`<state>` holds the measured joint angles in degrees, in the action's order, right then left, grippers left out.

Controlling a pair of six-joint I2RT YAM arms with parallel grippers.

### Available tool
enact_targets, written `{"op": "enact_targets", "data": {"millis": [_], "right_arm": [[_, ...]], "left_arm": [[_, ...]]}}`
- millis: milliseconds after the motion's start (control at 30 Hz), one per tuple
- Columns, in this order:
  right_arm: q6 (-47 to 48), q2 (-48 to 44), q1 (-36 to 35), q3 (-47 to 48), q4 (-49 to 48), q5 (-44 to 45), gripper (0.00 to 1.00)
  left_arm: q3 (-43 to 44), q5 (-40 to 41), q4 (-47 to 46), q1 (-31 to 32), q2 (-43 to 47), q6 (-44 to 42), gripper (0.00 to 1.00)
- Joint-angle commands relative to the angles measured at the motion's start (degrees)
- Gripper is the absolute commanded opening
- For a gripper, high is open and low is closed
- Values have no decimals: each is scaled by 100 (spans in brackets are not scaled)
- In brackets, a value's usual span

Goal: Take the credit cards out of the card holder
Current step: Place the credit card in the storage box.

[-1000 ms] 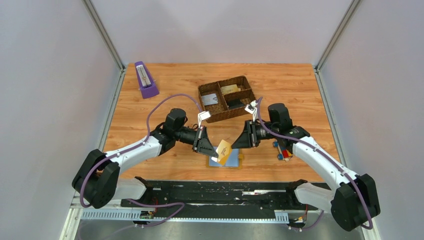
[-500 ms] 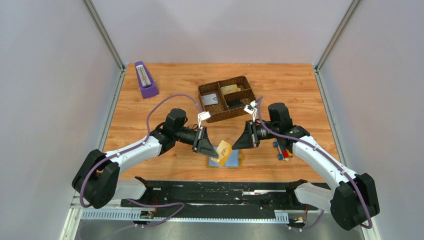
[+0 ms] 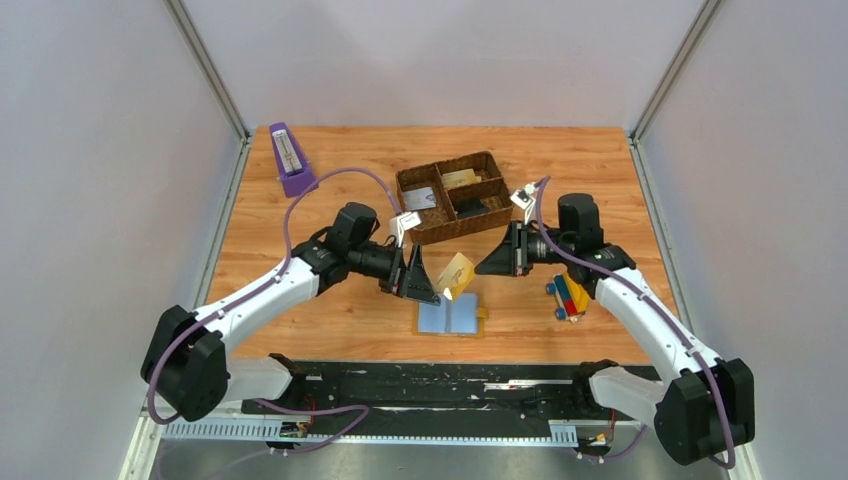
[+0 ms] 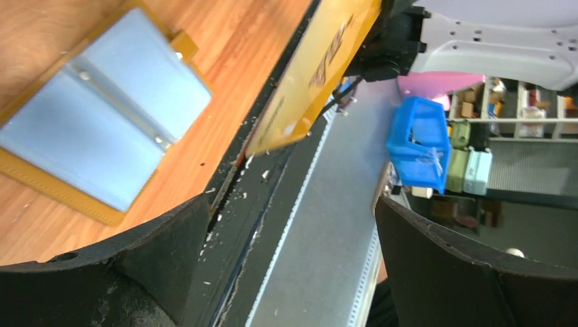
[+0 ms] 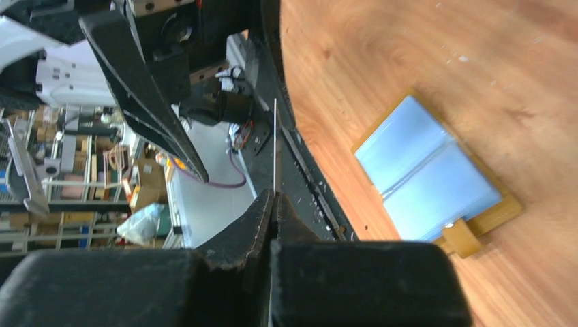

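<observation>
The card holder (image 3: pixel 450 316) lies open on the table, blue-grey pockets up, mustard edge and tab showing; it also shows in the left wrist view (image 4: pixel 102 129) and the right wrist view (image 5: pixel 426 177). A yellow credit card (image 3: pixel 457 274) hangs in the air just above and behind it. My right gripper (image 3: pixel 481 268) is shut on the card's right edge; the right wrist view shows the card (image 5: pixel 275 146) edge-on between the closed fingers (image 5: pixel 274 204). My left gripper (image 3: pixel 428 287) stands open just left of the card (image 4: pixel 313 75), apart from it, fingers (image 4: pixel 136 266) wide with nothing between them.
A brown woven compartment tray (image 3: pixel 450 232) stands behind the grippers with cards in its compartments. A purple metronome (image 3: pixel 290 160) is at the back left. A small coloured toy (image 3: pixel 568 297) lies by the right arm. The table's black front rail (image 3: pixel 430 375) runs close to the card holder.
The left gripper opened and let go of the yellow card. The right gripper shut on it and carried it up and back from the card holder. Both arms shifted toward the tray.
</observation>
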<state>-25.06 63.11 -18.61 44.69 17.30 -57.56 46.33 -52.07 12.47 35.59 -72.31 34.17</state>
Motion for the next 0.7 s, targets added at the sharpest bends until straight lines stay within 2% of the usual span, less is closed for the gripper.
{"op": "enact_targets", "data": {"millis": [0,133,267,433,667], "right_arm": [[-96,66,351,493,-165,286,0],[-68,454,654,994,-170,795,0],[-47,1148,858,1681,-186,1659,0],[-40,2262,943,2674,-330,2594,0],[-76,3709,959,3935,-764,3175,0]], "left_arm": [[571,902,1226,9,245,-830,100],[876,1630,1916,10,378,-1100,100],[1080,2429,2564,14,516,-1363,100],[1204,3098,2956,17,689,-1709,100],[1217,3572,3086,13,1010,-1786,100]]}}
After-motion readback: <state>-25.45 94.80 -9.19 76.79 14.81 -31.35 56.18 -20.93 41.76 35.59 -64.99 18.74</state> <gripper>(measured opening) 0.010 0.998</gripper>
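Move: The storage box's far-right compartment, where the yellow cards lie, is about 29 cm ahead of the right hand, 2 cm to its left and some 17 cm below. At the same depth, the dark-card compartment is 21 cm ahead and in line, and the white card is 24 cm ahead, 13 cm left. The card holder lies about 6 cm back, 6 cm left and 19 cm below. From the left hand the yellow-card compartment is about 31 cm ahead, 9 cm right, 15 cm lower. Carry the yellow credit card, still pinched in the right gripper, about 24 cm forward to the storage box's far-right compartment, drifting some 5 cm right, rising slightly and then sinking back. Swing the wrist about 30 degrees clockwise on the way, tipping the fingers further down. Draw the empty, wide-open left gripper off to the left, away from the card, and slightly forward. ##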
